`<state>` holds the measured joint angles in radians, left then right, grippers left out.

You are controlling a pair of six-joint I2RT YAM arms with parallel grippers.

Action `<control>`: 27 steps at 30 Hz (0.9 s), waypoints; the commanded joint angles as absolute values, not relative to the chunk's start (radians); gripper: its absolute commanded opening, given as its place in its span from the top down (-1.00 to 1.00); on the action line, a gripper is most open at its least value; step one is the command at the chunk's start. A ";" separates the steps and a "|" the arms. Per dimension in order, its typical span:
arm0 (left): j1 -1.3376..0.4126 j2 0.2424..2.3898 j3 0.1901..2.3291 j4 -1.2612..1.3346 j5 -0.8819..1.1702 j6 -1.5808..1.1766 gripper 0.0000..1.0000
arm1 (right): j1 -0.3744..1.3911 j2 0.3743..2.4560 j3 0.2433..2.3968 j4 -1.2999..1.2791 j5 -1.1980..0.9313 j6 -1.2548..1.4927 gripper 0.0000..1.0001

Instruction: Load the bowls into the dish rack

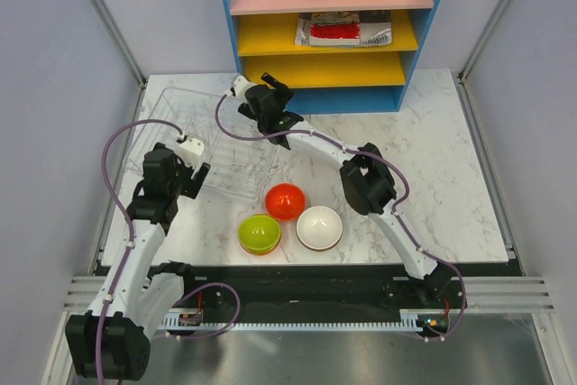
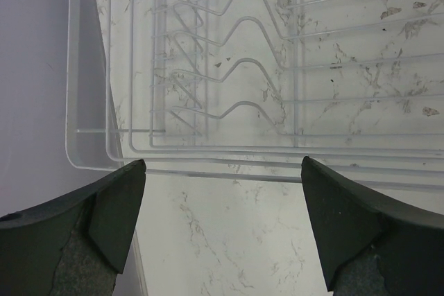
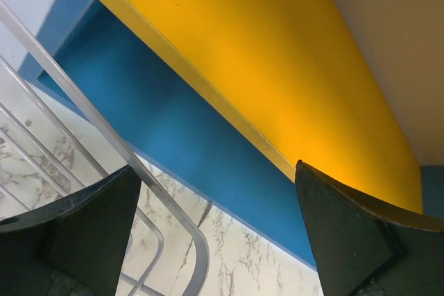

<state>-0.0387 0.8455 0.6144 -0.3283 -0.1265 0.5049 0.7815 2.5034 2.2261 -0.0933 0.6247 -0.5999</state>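
Note:
Three bowls show in the top view on the marble table in front of the dish rack (image 1: pixel 194 123): a red bowl (image 1: pixel 285 201), a lime green bowl (image 1: pixel 259 233) nested on an orange one, and a white bowl (image 1: pixel 319 227). The white wire dish rack (image 2: pixel 229 67) holds no bowls. My left gripper (image 1: pixel 196 161) hovers at the rack's near edge. It is open (image 2: pixel 222 202), with only the rack's rim wires between its fingertips (image 2: pixel 114 216). My right gripper (image 1: pixel 272 90) is at the rack's far right corner, open (image 3: pixel 215 230) and holding nothing. A rack wire (image 3: pixel 83 109) runs past its left finger.
A blue shelf unit (image 1: pixel 424 6) with pink and yellow shelves stands at the back, carrying books and a brown block. Its blue base (image 3: pixel 173 123) and yellow shelf (image 3: pixel 277 53) fill the right wrist view. Grey walls close both sides of the table.

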 commanded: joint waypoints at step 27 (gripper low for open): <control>-0.032 0.844 0.532 -0.285 -0.003 0.632 -0.99 | 0.759 1.964 1.770 -0.465 0.175 -0.184 -0.96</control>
<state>-0.0387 0.8211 0.5743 -0.2680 -0.0761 0.5205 0.7605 2.0132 1.8481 -0.4187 0.2272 -0.2039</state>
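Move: The dish rack sits back and to the left of the right hand, its middle about 12 cm back, 15 cm left and 11 cm lower; its far right corner is at that hand's left finger. The bookshelf's middle is some 14 cm ahead and 14 cm right; the red bowl lies roughly 30 cm back and 6 cm right. From the left hand, the dish rack's middle is about 15 cm ahead, 6 cm right and 11 cm below. The dish rack's far right corner is left behind as the right hand, fingers staying wide open, edges slightly right, then climbs about 9 cm clear of the rim and draws back from the bookshelf towards the bowls. Still backing, it sinks again to end some 11 cm back, its fingers tipped about 20 degrees further down and its left side rolled up about as much. ##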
